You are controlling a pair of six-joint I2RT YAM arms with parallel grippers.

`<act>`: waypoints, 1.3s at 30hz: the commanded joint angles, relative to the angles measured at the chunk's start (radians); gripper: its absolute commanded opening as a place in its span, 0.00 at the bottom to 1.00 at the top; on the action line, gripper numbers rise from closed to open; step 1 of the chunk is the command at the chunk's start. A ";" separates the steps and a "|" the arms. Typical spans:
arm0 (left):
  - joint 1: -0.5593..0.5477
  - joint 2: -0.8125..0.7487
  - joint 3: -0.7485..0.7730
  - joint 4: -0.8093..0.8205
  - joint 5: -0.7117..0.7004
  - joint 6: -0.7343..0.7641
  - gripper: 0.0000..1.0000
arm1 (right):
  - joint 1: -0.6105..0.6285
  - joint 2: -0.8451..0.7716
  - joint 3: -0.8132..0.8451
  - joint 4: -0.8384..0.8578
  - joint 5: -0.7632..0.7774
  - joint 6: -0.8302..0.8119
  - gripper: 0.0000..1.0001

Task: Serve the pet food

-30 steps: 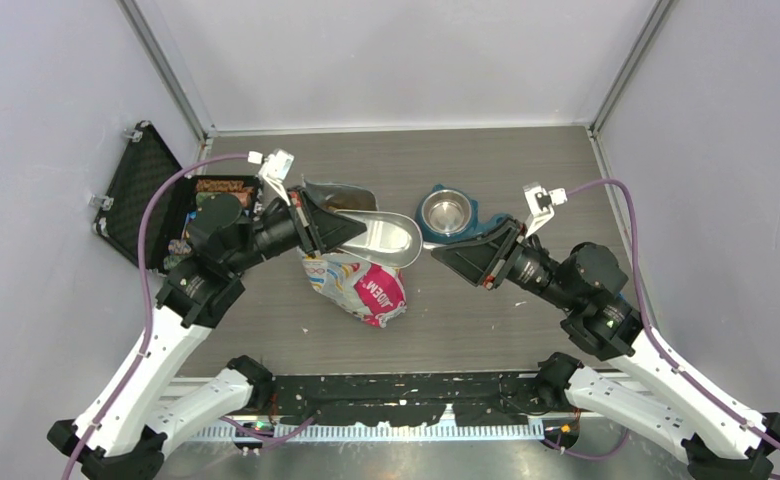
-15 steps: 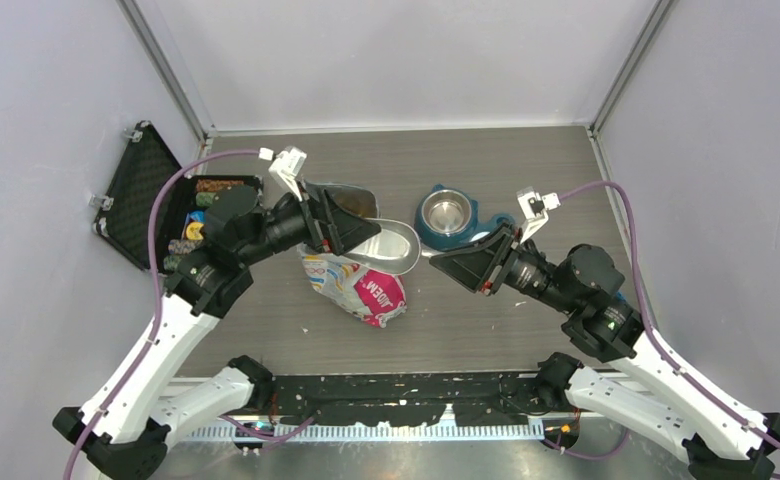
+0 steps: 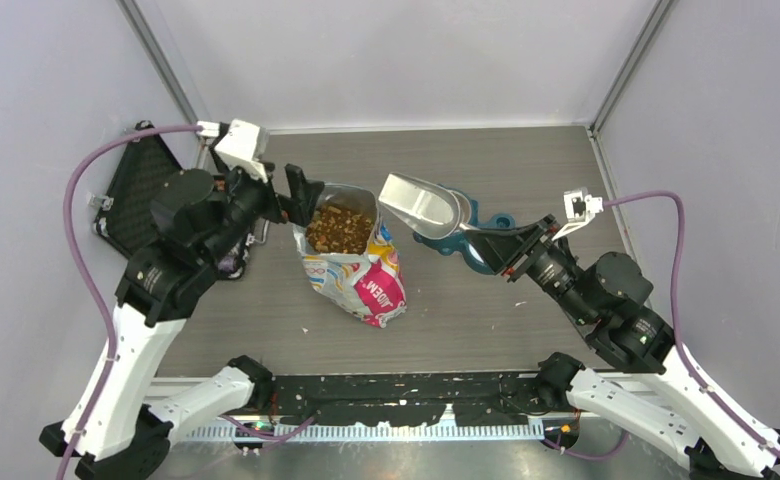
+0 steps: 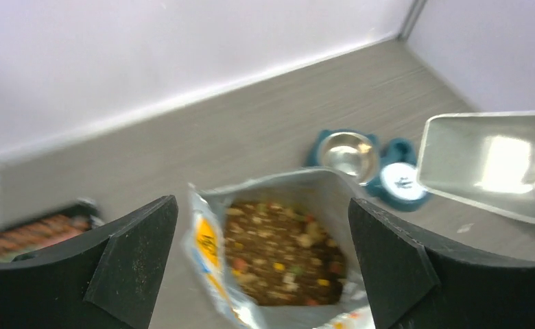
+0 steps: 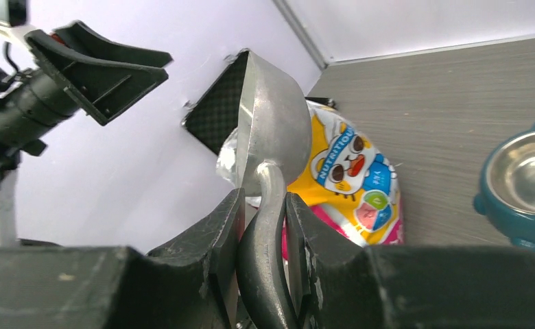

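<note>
The open bag (image 3: 361, 285) stands mid-table, its mouth full of brown pet food (image 3: 338, 228) with some coloured bits. My left gripper (image 3: 304, 197) hovers open just left of the mouth; in the left wrist view the pet food (image 4: 285, 250) lies between and below the spread fingers (image 4: 134, 257), which hold nothing. My right gripper (image 3: 478, 243) is shut on the handle of the metal scoop (image 3: 421, 205), which hangs above the teal-based steel bowl (image 3: 496, 218). The scoop (image 4: 498, 164) looks empty. In the right wrist view the scoop's handle (image 5: 265, 226) is pinched between both fingers.
An open black case (image 3: 136, 190) with small items leans by the left wall, behind my left arm. The bowl (image 5: 525, 185) sits right of the bag (image 5: 347, 178). Pale walls close in the back and both sides.
My left gripper let go of the scoop, opened wide and drew back to the left. The right gripper carried the scoop to the right, uncovering the bag's mouth.
</note>
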 commanded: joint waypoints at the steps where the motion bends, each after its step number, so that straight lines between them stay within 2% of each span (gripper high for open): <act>1: 0.008 0.128 0.065 -0.090 0.011 0.499 0.99 | -0.002 0.008 0.052 -0.020 0.116 -0.065 0.05; 3: 0.018 0.178 0.087 -0.072 0.079 0.638 0.99 | -0.002 0.006 0.050 -0.033 0.136 -0.071 0.05; 6: 0.060 0.245 0.154 -0.185 0.316 0.818 0.99 | -0.003 0.003 0.046 -0.052 0.158 -0.083 0.05; 8: 0.092 0.264 0.160 -0.238 0.417 0.903 0.99 | -0.004 -0.004 0.048 -0.061 0.162 -0.089 0.05; 12: 0.095 0.324 0.168 -0.277 0.463 0.992 0.99 | -0.005 -0.011 0.056 -0.085 0.157 -0.091 0.05; 19: 0.086 0.516 0.352 -0.486 0.584 1.122 0.99 | -0.005 -0.029 0.044 -0.090 0.163 -0.077 0.05; 23: 0.037 0.594 0.403 -0.544 0.521 1.168 0.96 | -0.005 -0.058 0.037 -0.091 0.180 -0.076 0.05; 27: -0.003 0.652 0.434 -0.554 0.500 1.183 0.81 | -0.004 -0.071 0.031 -0.090 0.187 -0.073 0.05; 29: -0.013 0.679 0.451 -0.570 0.519 1.201 0.67 | -0.005 -0.072 0.031 -0.094 0.189 -0.076 0.05; 30: -0.017 0.689 0.458 -0.583 0.527 1.217 0.57 | -0.005 -0.073 0.031 -0.095 0.190 -0.077 0.05; 31: -0.023 0.699 0.468 -0.591 0.521 1.223 0.40 | -0.005 -0.074 0.032 -0.097 0.191 -0.079 0.05; 32: -0.027 0.710 0.476 -0.578 0.503 1.202 0.07 | -0.004 -0.077 0.032 -0.098 0.194 -0.081 0.05; 33: -0.030 0.719 0.484 -0.545 0.472 1.147 0.00 | -0.005 -0.079 0.031 -0.098 0.198 -0.084 0.05; 35: -0.029 0.736 0.512 -0.499 0.422 1.057 0.00 | -0.005 -0.085 0.030 -0.098 0.208 -0.090 0.05; 37: -0.027 0.727 0.508 -0.377 0.337 0.897 0.00 | -0.005 -0.090 0.029 -0.098 0.221 -0.096 0.05; 39: -0.024 0.698 0.470 -0.179 0.146 0.721 0.00 | -0.004 -0.094 0.024 -0.096 0.231 -0.103 0.05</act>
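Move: The pet food bag's far right rim lies about 6 cm ahead of the open left hand, 10 to its right and 15 below. Level with that hand, the scoop's head is roughly 19 cm right and 2 back; the steel bowl is 11 ahead, 24 right, 40 below. From the right hand, holding the scoop, the rim is some 14 cm ahead, 18 left, 11 below. Left sinks about 15 cm, rightward and forward, tipping down to pinch the bag's rim; right draws scoop rightward. ##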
